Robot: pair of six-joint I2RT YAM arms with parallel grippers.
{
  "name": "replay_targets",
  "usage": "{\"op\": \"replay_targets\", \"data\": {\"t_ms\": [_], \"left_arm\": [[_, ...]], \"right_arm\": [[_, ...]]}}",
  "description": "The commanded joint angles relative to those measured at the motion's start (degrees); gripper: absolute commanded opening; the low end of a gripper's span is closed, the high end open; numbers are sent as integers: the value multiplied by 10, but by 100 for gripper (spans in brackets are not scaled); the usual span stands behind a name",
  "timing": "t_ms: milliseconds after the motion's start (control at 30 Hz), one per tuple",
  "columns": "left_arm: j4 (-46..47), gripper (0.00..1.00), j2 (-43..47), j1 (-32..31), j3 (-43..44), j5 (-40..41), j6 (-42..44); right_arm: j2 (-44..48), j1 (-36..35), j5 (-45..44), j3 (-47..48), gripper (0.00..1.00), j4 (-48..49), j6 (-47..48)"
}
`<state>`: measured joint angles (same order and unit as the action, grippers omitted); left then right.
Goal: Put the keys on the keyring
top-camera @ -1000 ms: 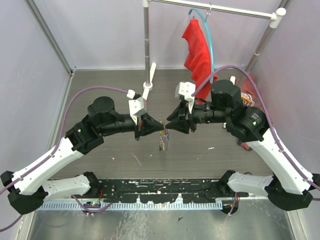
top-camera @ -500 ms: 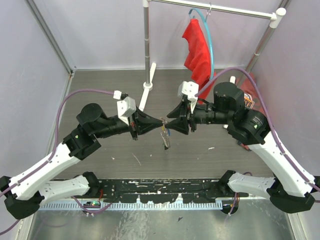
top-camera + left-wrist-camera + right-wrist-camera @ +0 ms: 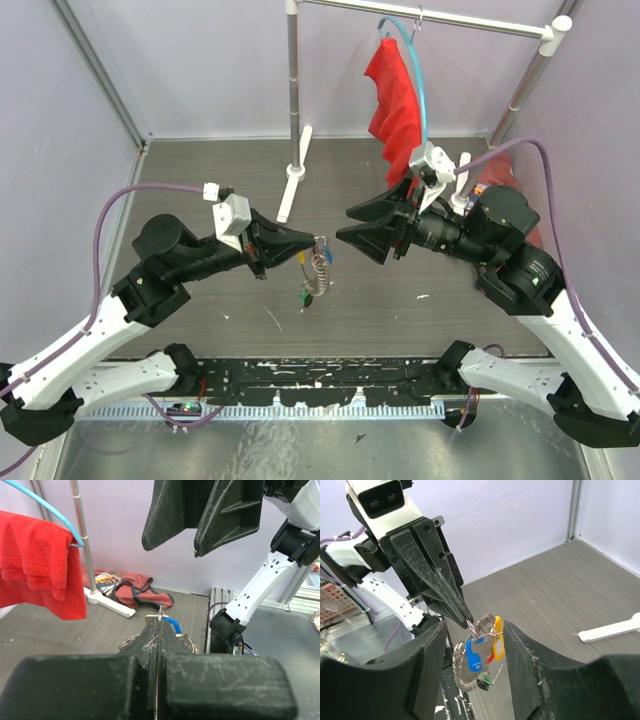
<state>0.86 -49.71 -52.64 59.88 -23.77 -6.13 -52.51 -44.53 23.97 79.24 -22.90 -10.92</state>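
My left gripper [image 3: 311, 242] is shut on the thin metal keyring [image 3: 488, 622], pinching the wire at its very tip. The keys [image 3: 316, 272] hang in a bunch below it, above the table: a blue-headed one [image 3: 474, 655], a yellow tag [image 3: 498, 640], a green one [image 3: 485, 680] lowest. My right gripper [image 3: 345, 223] stands open just right of the bunch, apart from it. In the right wrist view its fingers [image 3: 427, 660] frame the hanging keys without touching. In the left wrist view only the ring's wire [image 3: 161, 611] and a blue key [image 3: 173, 625] show past the shut gripper [image 3: 160, 624].
A clothes rack pole [image 3: 292, 90] stands at the back with its white foot [image 3: 290, 190] on the grey table. A red cloth [image 3: 395, 95] hangs from a light-blue hanger. A crumpled red garment [image 3: 125, 586] lies by the right wall.
The left gripper rose a little with the keyring and keys. The right gripper let go, opened wider and pulled away to the right. The bunch now hangs from the left gripper alone.
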Motion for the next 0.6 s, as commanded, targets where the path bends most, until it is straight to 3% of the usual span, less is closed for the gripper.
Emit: {"op": "replay_targets", "data": {"t_ms": [0, 200, 400, 567], "left_arm": [[36, 0, 7, 0, -1, 13, -3], [42, 0, 10, 0, 0, 12, -6], [43, 0, 8, -1, 5, 7, -9], [45, 0, 6, 0, 6, 6, -9]], "right_arm": [[-20, -2, 22, 6, 54, 44, -65], [-37, -3, 69, 5, 42, 42, -69], [-36, -2, 69, 0, 41, 39, -70], [-36, -2, 72, -1, 34, 33, -68]]}}
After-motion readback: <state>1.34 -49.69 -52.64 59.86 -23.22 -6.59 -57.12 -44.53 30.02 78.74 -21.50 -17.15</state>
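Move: The upper end of the keyring, held in the left fingertips, lies about 4 cm to the right hand's left and 3 cm below it, neither ahead nor back. The blue tag hangs about 2 cm left of the right hand, 1 cm back and 5 cm below; the yellow tag is about 6 cm left, 1 cm back and 6 cm below. For the left hand, that keyring end is right at its fingertips, about 1 cm to its right. Right hand eases left and down about 3.5 cm to the left-held keyring end, tilting slightly, fingers narrowing partway. ##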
